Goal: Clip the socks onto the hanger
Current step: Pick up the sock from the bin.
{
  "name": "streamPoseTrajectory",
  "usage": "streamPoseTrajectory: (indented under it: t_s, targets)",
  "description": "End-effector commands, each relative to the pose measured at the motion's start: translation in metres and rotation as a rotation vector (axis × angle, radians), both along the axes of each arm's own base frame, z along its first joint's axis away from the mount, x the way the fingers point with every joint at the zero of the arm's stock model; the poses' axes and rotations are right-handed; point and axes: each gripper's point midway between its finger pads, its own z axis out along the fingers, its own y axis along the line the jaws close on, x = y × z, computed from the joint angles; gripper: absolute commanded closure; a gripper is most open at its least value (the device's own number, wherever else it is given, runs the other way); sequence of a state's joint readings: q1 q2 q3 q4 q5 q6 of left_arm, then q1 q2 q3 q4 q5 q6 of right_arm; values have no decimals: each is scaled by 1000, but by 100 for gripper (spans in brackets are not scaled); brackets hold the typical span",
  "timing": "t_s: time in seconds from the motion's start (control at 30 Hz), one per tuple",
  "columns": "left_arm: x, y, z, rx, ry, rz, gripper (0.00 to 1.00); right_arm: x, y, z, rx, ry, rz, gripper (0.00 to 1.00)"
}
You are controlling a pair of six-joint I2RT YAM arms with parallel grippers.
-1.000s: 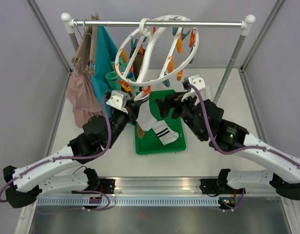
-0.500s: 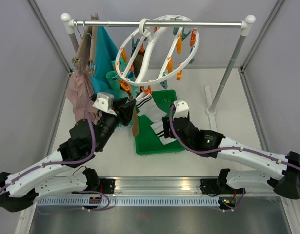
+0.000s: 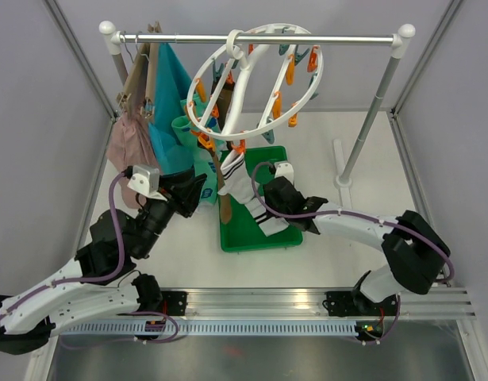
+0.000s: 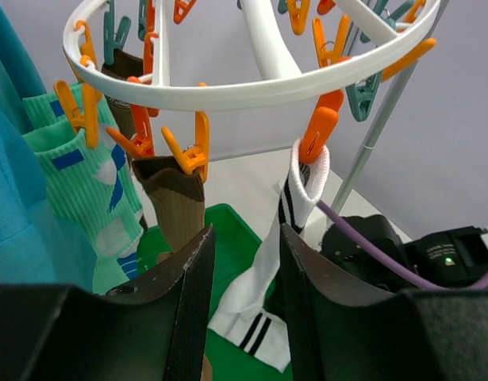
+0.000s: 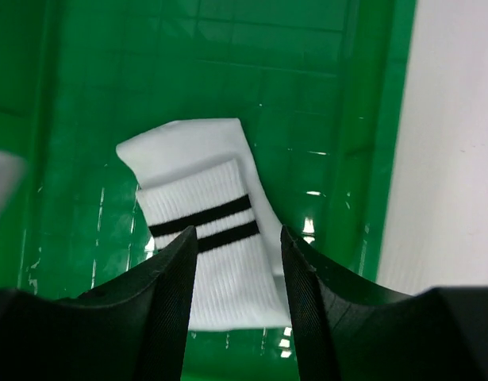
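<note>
The hanger (image 3: 242, 87), a round white ring with orange and teal pegs, hangs from the rail. In the left wrist view its ring (image 4: 251, 91) carries a mint-teal sock (image 4: 81, 178), a brown sock (image 4: 176, 202) and a white sock with black stripes (image 4: 305, 186), held by an orange peg. My left gripper (image 4: 245, 234) stands open, left of and below the ring (image 3: 197, 190), with nothing in it. A second white striped sock (image 5: 204, 230) lies in the green tray (image 5: 331, 119). My right gripper (image 5: 238, 238) hovers open over its cuff, one finger on each side.
The rail (image 3: 259, 38) also carries a teal garment (image 3: 168, 103) and a pink-beige garment (image 3: 132, 151) on slim tan hangers at the left. The rail's right upright (image 3: 370, 119) slants down to the table. Grey walls close in both sides.
My left gripper opened, let go of the white sock, now hanging from its peg, and drew back left. The right arm swung down over the tray, its jaws narrowing.
</note>
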State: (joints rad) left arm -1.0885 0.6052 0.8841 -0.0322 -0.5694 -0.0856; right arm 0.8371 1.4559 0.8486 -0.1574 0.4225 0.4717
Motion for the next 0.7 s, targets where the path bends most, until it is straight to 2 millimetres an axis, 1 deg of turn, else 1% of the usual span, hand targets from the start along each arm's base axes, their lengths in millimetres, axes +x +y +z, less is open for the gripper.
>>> streamPoseTrajectory:
  t_s: [0.0, 0.03, 0.07, 0.1, 0.13, 0.2, 0.27, 0.3, 0.33, 0.53, 0.67]
  targets:
    - [-2, -10, -10, -2, 32, -39, 57, 24, 29, 9, 96, -19, 38, 47]
    - [-2, -11, -12, -2, 38, -42, 56, 28, 31, -3, 86, -4, 36, 47]
    - [-2, -11, -12, -3, 38, -44, 56, 33, 31, -6, 86, -1, 32, 47]
    - [-2, -12, -13, -3, 39, -47, 56, 37, 35, -5, 95, 0, 37, 46]
    - [-2, -14, -14, 3, 41, -53, 56, 41, 37, -10, 89, 5, 34, 46]
    - [-1, -15, -14, 10, 42, -52, 56, 50, 36, -14, 69, 2, 19, 46]
    - [-1, -15, -15, 17, 42, -53, 56, 53, 38, -17, 61, 9, 16, 46]
    - [-2, -16, -14, 17, 41, -54, 56, 55, 41, -16, 64, 8, 20, 48]
    - [-1, -16, -14, 20, 40, -55, 56, 55, 40, -22, 49, 22, 19, 48]
    - [-1, -16, -15, 30, 40, -54, 56, 52, 37, -34, 30, 48, 10, 49]
    - [-1, -16, -16, 33, 41, -56, 56, 48, 33, -37, 22, 61, 4, 49]
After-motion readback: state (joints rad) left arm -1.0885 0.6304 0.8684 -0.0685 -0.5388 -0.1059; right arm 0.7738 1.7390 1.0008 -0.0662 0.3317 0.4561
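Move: The loose striped sock lies flat on the bin floor about 3 cm ahead of the right hand and 8 cm below it, centred left to right. The clipped white sock hangs roughly 8 cm to the hand's left and 2 cm ahead, some 5 cm higher. The bin's right rim is about 9 cm right of the hand, 3 cm ahead and 4 cm below. From the left hand, the loose sock lies some 10 cm ahead, 17 cm right and 38 cm below. Half open, the right gripper sinks 4 cm while reaching about 5 cm forward-left, towards the loose sock's far end. ##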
